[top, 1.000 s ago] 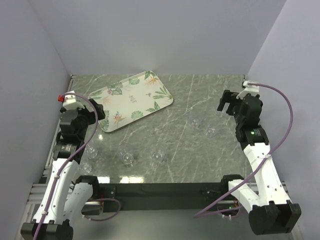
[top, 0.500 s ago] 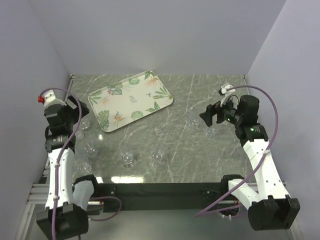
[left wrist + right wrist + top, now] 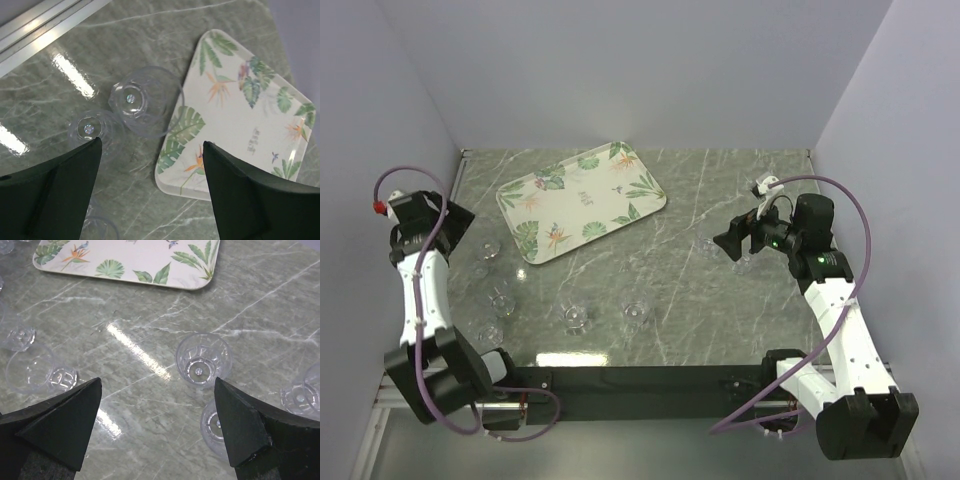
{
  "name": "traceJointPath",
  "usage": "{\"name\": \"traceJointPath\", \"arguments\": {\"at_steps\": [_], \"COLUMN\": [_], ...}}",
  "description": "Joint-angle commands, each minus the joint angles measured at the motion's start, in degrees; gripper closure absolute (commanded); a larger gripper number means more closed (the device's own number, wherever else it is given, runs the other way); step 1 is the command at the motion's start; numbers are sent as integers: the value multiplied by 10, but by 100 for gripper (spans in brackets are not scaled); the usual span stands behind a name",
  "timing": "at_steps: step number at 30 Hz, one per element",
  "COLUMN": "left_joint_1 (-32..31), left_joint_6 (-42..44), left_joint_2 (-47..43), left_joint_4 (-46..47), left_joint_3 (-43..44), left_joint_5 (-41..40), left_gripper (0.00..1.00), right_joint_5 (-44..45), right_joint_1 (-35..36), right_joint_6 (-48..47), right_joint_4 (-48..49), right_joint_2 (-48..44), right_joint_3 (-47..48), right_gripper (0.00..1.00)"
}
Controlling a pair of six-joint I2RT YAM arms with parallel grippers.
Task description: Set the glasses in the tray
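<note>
The leaf-printed tray (image 3: 582,197) lies at the back left of the table, with nothing in it. Several clear glasses stand on the table: four on the left (image 3: 485,250), two in the near middle (image 3: 575,316) and three on the right (image 3: 708,245). My left gripper (image 3: 458,226) hangs open above the left glasses. In the left wrist view one glass (image 3: 145,102) and a smaller-looking one (image 3: 90,129) sit ahead of the open left gripper (image 3: 151,146), beside the tray (image 3: 245,130). My right gripper (image 3: 730,241) is open over the right glasses, with one glass (image 3: 204,360) ahead of the right gripper (image 3: 157,385) and another (image 3: 217,427) by the right finger.
Grey marble table with pale walls on three sides. A black rail (image 3: 640,380) runs along the near edge between the arm bases. The right wrist view also shows more glasses at the left (image 3: 30,367) and at the right edge (image 3: 300,395), and the tray (image 3: 125,250) at the top.
My left arm has swung out to the left wall, its gripper now looking down on the left glasses. My right gripper has moved left and down over the right glasses.
</note>
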Motion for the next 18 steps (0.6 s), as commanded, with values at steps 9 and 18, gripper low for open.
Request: {"name": "traceJointPath", "arguments": {"at_steps": [9,18], "left_joint_1": [5,6], "left_joint_6": [-11,2], "left_joint_2": [140,215], "left_joint_4": [-26,-18], "left_joint_3": [71,92], "left_joint_5": [-31,-48], "left_gripper": [26,42], "right_joint_5": [4,6], "right_joint_1": [-4,-4], "right_joint_6": [-6,-4], "right_joint_4": [0,-3], "right_joint_2": [3,14], "right_joint_3": [10,12], "right_gripper": [1,2]}}
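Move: The far glass of the left-hand pair is about 4 cm ahead of the left hand, 1 cm to its left and 13 cm below. Its twin is 3 cm back and 1 cm left; a third glass is 12 cm back, 7 cm right, and the tray's middle 16 cm ahead, 27 cm right. From the right hand the far glass is roughly 63 cm left, 12 cm ahead, 19 cm below. The left hand sinks some 8 cm towards the paired glasses, tipping about 15 degrees steeper, its fingers partly closing. ##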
